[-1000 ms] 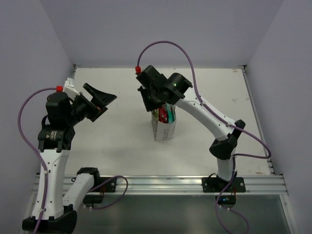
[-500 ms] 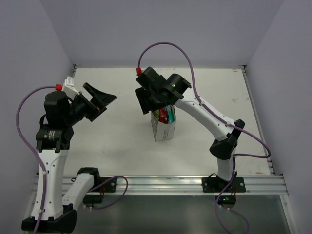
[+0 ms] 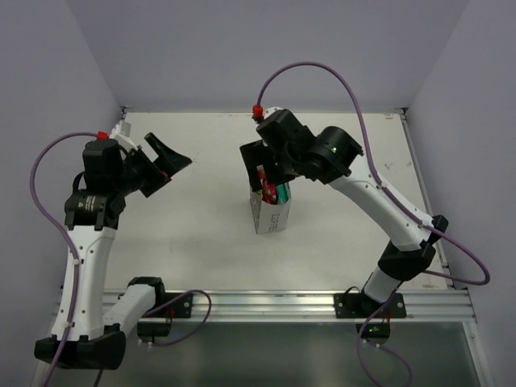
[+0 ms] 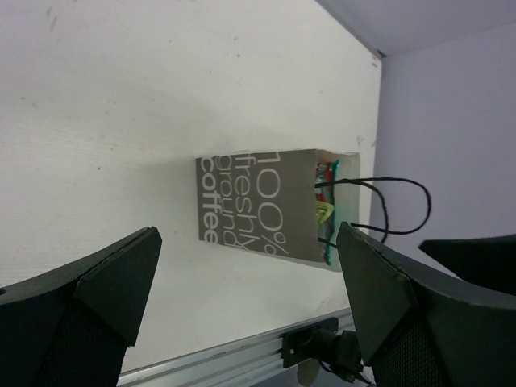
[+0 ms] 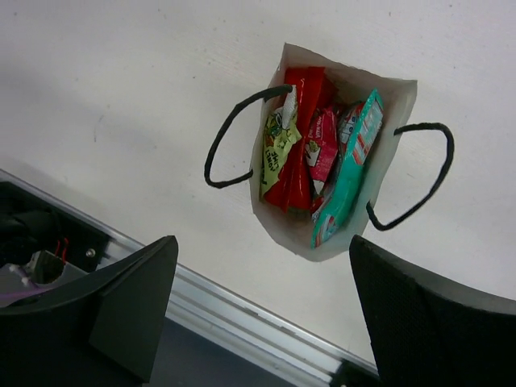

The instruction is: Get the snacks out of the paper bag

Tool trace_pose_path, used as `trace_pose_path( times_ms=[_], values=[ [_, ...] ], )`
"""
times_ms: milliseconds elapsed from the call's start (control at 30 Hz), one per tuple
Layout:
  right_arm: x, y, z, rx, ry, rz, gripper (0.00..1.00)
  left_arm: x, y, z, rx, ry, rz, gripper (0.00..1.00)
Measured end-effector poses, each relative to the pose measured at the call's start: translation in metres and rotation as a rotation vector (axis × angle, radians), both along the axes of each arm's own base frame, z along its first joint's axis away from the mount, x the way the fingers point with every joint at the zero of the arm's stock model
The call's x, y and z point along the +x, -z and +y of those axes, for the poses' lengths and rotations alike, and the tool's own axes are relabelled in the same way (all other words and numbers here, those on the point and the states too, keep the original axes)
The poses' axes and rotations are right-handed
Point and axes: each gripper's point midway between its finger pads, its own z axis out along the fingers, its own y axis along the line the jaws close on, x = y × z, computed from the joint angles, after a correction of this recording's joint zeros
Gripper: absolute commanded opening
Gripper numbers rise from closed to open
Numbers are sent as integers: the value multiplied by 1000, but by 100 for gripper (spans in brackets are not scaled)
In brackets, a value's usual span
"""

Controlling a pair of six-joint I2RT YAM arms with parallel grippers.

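The grey-beige paper bag (image 3: 271, 216) stands upright mid-table, its "coffee" lettering clear in the left wrist view (image 4: 254, 208). The right wrist view looks down into its white mouth (image 5: 395, 105), between two black loop handles (image 5: 228, 139). Several snacks stand inside: a red packet (image 5: 301, 121), a teal one (image 5: 348, 179), a small pink-red one (image 5: 322, 143) and a yellow-green one (image 5: 277, 151). My right gripper (image 3: 264, 169) (image 5: 264, 243) hovers open above the bag, holding nothing. My left gripper (image 3: 167, 168) (image 4: 248, 234) is open and raised well to the left, facing the bag.
An aluminium rail (image 3: 266, 302) (image 5: 242, 322) runs along the table's near edge, with the arm bases on it. Lilac walls close off the left, back and right. In the left wrist view, part of the dark right arm (image 4: 476, 250) shows beyond the bag.
My right gripper has opened from shut and lifted off the bag's mouth, and its arm has swung right. The snacks stay in the bag. The left arm has barely shifted.
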Motion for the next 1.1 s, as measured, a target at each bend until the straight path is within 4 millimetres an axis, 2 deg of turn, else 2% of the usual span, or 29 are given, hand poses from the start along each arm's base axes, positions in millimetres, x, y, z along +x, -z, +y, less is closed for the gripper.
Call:
trace_pose_path(
  times_ms=[100, 200, 233, 333, 600, 700, 933, 1100],
  values=[
    [-4, -12, -5, 31, 7, -15, 85, 3, 16, 4, 50, -6, 52, 100],
    [-5, -14, -11, 38, 16, -20, 64, 1, 25, 5, 92, -5, 84, 100],
    [-5, -13, -12, 35, 21, -16, 48, 1, 26, 5, 105, -4, 89, 100],
    [0, -4, -16, 15, 40, -1, 39, 0, 25, 5, 126, -3, 92, 100],
    [22, 30, -29, -19, 97, 54, 41, 3, 17, 0, 151, 15, 72, 100],
    [32, 40, -28, -15, 99, 70, 42, 2, 15, -3, 152, 22, 68, 100],
    [38, 57, 2, 35, 29, 121, 42, 0, 16, -12, 167, 52, 70, 99],
    [41, 64, 13, 53, 7, 140, 42, -2, 19, -15, 178, 58, 78, 99]
  ],
)
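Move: Down in the paper bag's mouth, about 5 cm ahead of the right hand, 4 cm to its left and some 14 cm below, sits the yellow-green snack. The red pack leans beside it, about 2 cm farther right and 1 cm farther out, and the teal pack lies level with the snack, about 7 cm to its right. From the left hand the snack is roughly 17 cm to the right, 4 cm ahead and 14 cm below. Narrowing its fingers from wide to a bit under half open, the right hand first lifts slightly and swings some 3 cm right, then reaches forward and down, finally back left, towards the yellow-green snack. It ends about 6 cm lower and 4 cm farther forward, tipped a little more downwards, the fingers close to the bag's left handle. The empty left hand sinks some 2 cm and rolls about 10 degrees. ##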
